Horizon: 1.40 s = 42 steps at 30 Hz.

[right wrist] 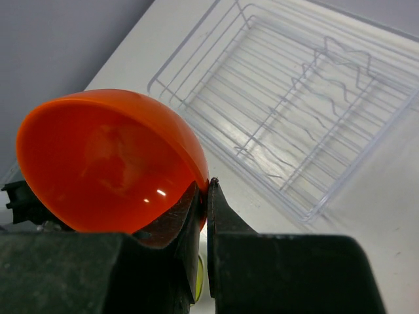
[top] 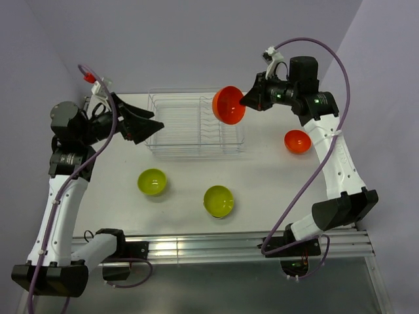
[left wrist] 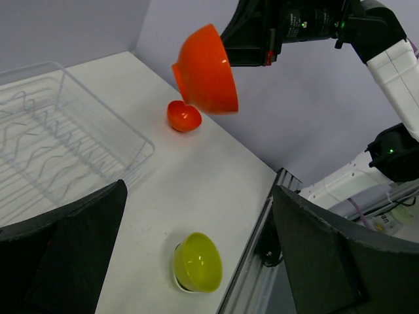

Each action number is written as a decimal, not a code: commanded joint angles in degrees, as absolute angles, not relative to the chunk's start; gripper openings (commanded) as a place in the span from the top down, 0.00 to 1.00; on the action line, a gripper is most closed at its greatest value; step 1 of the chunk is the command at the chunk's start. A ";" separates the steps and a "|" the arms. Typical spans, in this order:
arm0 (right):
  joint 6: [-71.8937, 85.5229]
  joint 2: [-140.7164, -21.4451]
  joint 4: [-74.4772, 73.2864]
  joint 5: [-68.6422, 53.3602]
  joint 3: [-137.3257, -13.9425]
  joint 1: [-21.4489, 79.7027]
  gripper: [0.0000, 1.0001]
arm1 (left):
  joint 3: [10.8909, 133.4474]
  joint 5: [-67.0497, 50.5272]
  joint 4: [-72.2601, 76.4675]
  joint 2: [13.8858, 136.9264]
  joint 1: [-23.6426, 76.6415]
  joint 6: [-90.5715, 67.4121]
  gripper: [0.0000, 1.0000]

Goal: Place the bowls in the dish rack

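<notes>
My right gripper (top: 247, 100) is shut on the rim of an orange bowl (top: 228, 104) and holds it tilted in the air over the right end of the wire dish rack (top: 196, 122). The same bowl (right wrist: 105, 160) fills the right wrist view, pinched at the gripper (right wrist: 207, 196), and shows in the left wrist view (left wrist: 204, 69). A second orange bowl (top: 297, 141) sits on the table to the right. Two lime-green bowls (top: 152, 181) (top: 218, 200) sit in front of the rack. My left gripper (top: 149, 125) is open and empty at the rack's left end.
The rack (left wrist: 59, 137) holds nothing, its prongs bare. The table's front edge is a metal rail (top: 216, 245). Purple walls close in at the back and sides. A green bowl (left wrist: 198, 263) lies near the rail below my left gripper.
</notes>
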<state>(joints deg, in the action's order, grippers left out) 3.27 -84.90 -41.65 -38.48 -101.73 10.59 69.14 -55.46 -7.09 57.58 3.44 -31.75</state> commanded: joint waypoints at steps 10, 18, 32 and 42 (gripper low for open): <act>5.19 -86.75 -37.88 -39.03 -102.13 18.89 1.00 | 70.31 -41.40 -1.49 67.14 21.35 -38.23 0.01; 4.75 -86.84 -37.88 -36.83 -101.60 22.06 1.00 | 68.21 -39.11 1.21 69.87 23.64 -43.33 0.00; 4.48 -88.07 -38.32 -36.12 -102.31 24.87 1.00 | 65.74 -39.46 2.81 70.49 24.87 -44.12 0.02; 3.78 -88.24 -38.76 -37.18 -101.78 25.14 1.00 | 64.43 -40.43 4.22 69.87 24.96 -44.21 0.22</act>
<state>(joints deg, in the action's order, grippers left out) 3.97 -88.55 -41.34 -35.83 -100.77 24.56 64.90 -39.81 1.04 70.76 24.69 -44.07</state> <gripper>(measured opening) 0.092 0.787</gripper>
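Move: The red bowl, still pinched by its rim in the right gripper, is about 23 cm to the left hand's right, 9 cm ahead and 4 cm below it; the dish rack sits 21 cm ahead, 12 cm right and far below, the left green bowl almost underneath, some 5 cm left and 1 cm back. From the right hand, the left gripper is about 28 cm left, 10 cm back and 4 cm higher, the dish rack 10 cm ahead, 16 cm left, 32 cm below. Left gripper reaches 10 cm right and down, narrowing around the red bowl the right brings 8 cm left. ##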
